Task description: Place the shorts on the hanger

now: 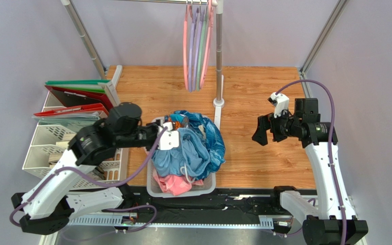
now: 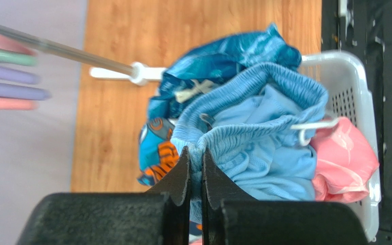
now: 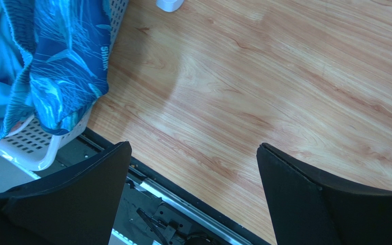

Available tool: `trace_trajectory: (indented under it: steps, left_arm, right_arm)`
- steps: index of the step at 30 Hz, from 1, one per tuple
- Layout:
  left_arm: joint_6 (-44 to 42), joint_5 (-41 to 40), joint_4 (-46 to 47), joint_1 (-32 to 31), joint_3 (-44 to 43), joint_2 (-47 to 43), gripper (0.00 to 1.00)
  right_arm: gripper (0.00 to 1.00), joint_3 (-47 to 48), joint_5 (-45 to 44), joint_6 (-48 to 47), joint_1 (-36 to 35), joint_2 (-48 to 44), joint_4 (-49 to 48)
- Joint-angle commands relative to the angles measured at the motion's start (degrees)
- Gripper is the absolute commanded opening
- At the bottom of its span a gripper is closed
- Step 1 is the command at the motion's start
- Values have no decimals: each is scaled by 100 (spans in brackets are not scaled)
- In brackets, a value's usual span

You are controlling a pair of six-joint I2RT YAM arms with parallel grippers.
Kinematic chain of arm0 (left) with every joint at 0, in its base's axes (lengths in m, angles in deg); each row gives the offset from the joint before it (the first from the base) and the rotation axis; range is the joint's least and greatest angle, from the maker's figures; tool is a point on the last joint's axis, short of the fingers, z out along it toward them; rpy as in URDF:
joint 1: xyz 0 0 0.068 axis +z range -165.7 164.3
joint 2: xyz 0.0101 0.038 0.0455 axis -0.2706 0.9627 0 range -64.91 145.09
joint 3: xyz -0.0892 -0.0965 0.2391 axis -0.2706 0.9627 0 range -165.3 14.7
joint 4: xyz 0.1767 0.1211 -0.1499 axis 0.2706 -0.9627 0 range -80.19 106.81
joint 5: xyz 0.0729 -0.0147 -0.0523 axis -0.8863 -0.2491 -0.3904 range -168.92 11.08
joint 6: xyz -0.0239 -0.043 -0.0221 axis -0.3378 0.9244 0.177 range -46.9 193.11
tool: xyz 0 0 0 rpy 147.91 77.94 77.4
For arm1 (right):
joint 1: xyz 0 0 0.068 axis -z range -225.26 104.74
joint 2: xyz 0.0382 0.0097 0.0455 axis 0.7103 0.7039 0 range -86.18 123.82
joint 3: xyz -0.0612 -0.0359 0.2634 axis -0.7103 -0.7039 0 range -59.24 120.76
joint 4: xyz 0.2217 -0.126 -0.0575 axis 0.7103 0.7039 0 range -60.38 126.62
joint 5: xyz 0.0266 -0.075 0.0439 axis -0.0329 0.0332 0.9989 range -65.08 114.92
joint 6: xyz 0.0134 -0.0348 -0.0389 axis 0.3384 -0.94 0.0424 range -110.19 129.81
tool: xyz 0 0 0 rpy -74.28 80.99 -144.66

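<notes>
The light sky-blue shorts (image 1: 185, 153) lie on top of the pile in a white basket (image 1: 154, 186). Their gathered waistband (image 2: 264, 87) and white drawstring (image 2: 310, 125) face up. My left gripper (image 2: 196, 155) is shut on a fold of the waistband at the basket's left side, also seen from above (image 1: 175, 133). The salmon-pink hanger (image 1: 186, 46) hangs on the rail at the back, well beyond the basket. My right gripper (image 1: 264, 133) hovers right of the basket over bare wood, open (image 3: 193, 153) with nothing between its fingers.
A dark teal patterned garment (image 1: 211, 138) and a pink garment (image 1: 175, 185) share the basket. Purple and green hangers (image 1: 197, 51) hang beside the pink one. The rack pole (image 1: 218, 56) stands on a white foot (image 1: 218, 102). Folders (image 1: 75, 99) and white trays (image 1: 44, 148) sit left.
</notes>
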State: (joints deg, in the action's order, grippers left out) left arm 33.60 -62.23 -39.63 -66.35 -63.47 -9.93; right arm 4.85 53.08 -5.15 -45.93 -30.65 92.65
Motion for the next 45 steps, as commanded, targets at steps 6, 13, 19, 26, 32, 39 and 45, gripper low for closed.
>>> trace_trajectory:
  steps: [6, 13, 19, 26, 32, 39, 45]
  left_arm:
    - [681, -78, -385, -24, -1735, -190, 0]
    - [822, -184, -481, -24, -2939, 179, 0]
    - [874, -174, -376, -24, -2967, 224, 0]
    - [857, -306, -297, -24, -3213, 311, 0]
    - [848, -324, -332, -24, -3196, 206, 0]
    - [909, -455, -279, -15, -2994, 22, 0]
    - [980, -1044, -165, 20, -3011, -128, 0]
  right_arm:
    - [100, 859, 1164, -314, -12, 283, -150]
    - [100, 773, 2183, -473, -170, -173, -806]
    - [100, -27, 1536, -297, -2098, -1000, -2405]
    - [100, -740, 42, -473, -4545, -456, -3752]
    - [98, -785, -821, -280, -5057, 414, -4720]
    - [69, -434, -707, 63, -5092, 1056, -5055]
    - [0, 164, -1014, 81, -5093, 662, -4194]
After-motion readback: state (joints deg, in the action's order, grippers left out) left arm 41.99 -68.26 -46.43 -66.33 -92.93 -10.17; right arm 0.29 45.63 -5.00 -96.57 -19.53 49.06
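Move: Roughly 28 cm to the right hand's left lie the light-blue shorts, 5 cm nearer the base and some 4 cm lower; the blue patterned cloth lies 20 cm left of that hand, 1 cm ahead and 7 cm down. The pink cloth is 35 cm left, 17 cm back and 10 cm down. The left hand already grips the waistband, the shorts' middle about 5 cm back, 3 cm right and 10 cm below. Lifting the pinched waistband some 15 cm, the left hand levels its fingers by nearly 20 degrees, then holds it high, easing farther left. The open right hand rises, sweeps left about 24 cm while drawing back, turning counter-clockwise by nearly 50 degrees, dips forward and down to the waistband's free side and closes, pinching it. ##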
